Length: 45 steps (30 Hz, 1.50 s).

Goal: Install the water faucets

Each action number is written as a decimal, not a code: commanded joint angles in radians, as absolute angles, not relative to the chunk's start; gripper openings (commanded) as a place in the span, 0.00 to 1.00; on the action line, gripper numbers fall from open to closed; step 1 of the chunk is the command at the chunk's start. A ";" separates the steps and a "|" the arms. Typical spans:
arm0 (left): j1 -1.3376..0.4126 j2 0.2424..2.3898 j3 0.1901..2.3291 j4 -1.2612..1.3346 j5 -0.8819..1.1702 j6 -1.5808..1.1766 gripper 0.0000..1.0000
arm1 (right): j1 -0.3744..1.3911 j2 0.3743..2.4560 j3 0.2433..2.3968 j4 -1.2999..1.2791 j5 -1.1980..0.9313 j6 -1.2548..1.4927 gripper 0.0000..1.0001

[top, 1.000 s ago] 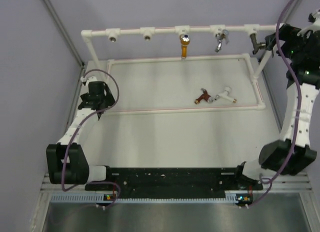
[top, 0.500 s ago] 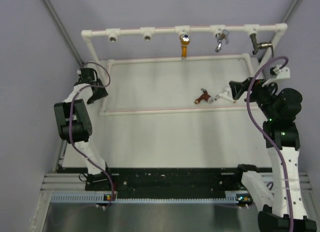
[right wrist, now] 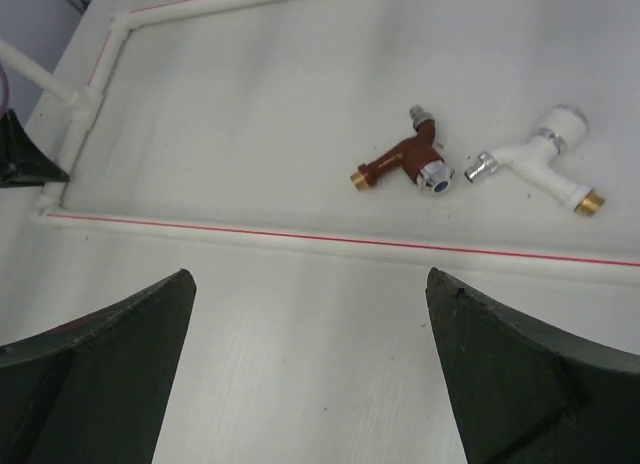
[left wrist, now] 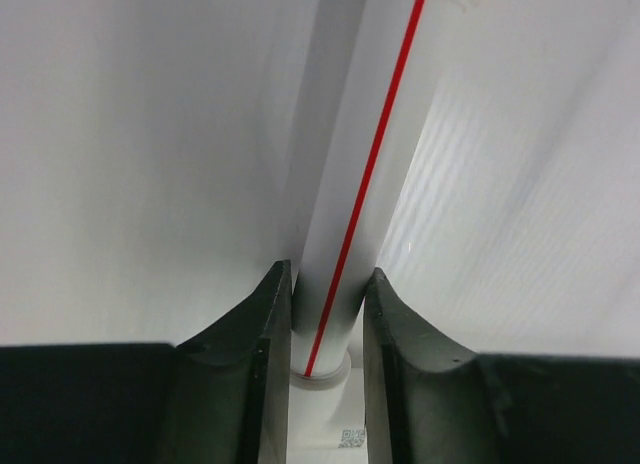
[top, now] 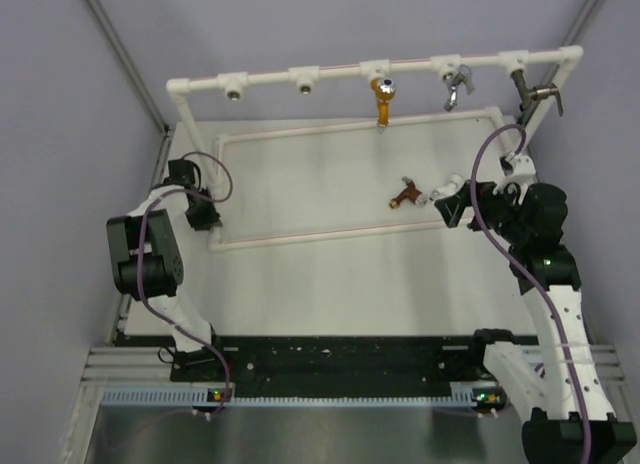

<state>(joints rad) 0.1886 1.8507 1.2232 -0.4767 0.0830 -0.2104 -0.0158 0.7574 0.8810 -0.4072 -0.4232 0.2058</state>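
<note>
Two loose water faucets lie inside the white pipe frame [top: 350, 231]: a reddish-brown one [top: 406, 194] [right wrist: 405, 162] and, to its right, a white one [top: 443, 191] [right wrist: 535, 164]. My right gripper [top: 462, 206] [right wrist: 308, 274] hovers open just near of them, partly covering the white faucet from above, with nothing between its fingers. My left gripper [top: 207, 222] [left wrist: 327, 304] is shut on the frame's left base pipe [left wrist: 370, 134], which carries a red stripe.
The raised back rail holds an orange faucet [top: 383, 96], a silver one [top: 457, 82] and a dark one [top: 530, 89]. Two tee sockets [top: 233, 87] at its left stand bare. The frame's near base pipe [right wrist: 300, 239] lies between my right gripper and the loose faucets.
The left gripper has closed on the base pipe, and the frame now sits slightly skewed. The right arm came from the back rail down to the white faucet.
</note>
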 commanded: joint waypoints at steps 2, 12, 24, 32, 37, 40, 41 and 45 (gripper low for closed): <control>0.131 1.625 1.007 -0.515 0.149 -0.442 0.02 | -0.006 0.802 0.763 -0.388 -0.414 0.351 0.99; 0.017 1.358 0.729 -0.411 0.187 -0.624 0.16 | -0.006 0.788 0.483 -0.062 -0.307 0.719 0.90; -0.052 1.052 0.779 -0.489 0.042 -0.424 0.63 | -0.006 1.130 0.382 0.567 -0.205 0.948 0.76; -0.202 0.985 0.802 -0.479 0.061 -0.341 0.67 | -0.006 1.563 0.480 0.865 -0.262 1.061 0.73; -0.276 1.011 0.778 -0.416 0.106 -0.367 0.70 | -0.006 1.739 0.555 0.976 -0.276 1.127 0.71; -0.313 1.045 0.781 -0.387 0.112 -0.380 0.73 | 0.021 1.816 0.597 0.971 -0.270 1.150 0.68; -0.325 1.055 0.784 -0.380 0.109 -0.380 0.74 | 0.020 1.836 0.604 0.962 -0.268 1.158 0.67; -0.354 1.109 0.814 -0.373 0.100 -0.379 0.74 | 0.035 1.888 0.653 0.846 -0.279 1.128 0.64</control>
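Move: The left hand, low at the table, already grips the left side pipe of the frame; the frame's near left corner is some 6 cm back and 1 cm right of it. From the open right hand the brown faucet lies about 19 cm ahead, 7 cm left and 25 cm below. The white faucet is about 20 cm ahead and 3 cm right, the near pipe some 12 cm straight ahead, both about 25 cm lower. Back about 14 cm and right 9, the left hand drags the gripped pipe level along the table, opens off it, then rises some 12 cm and swings right, turning clockwise. The right hand sinks first, then reaches forward over the near pipe and down to the brown faucet's handle, rolling left side up about 45 degrees, its fingers narrowing to two-thirds open. ##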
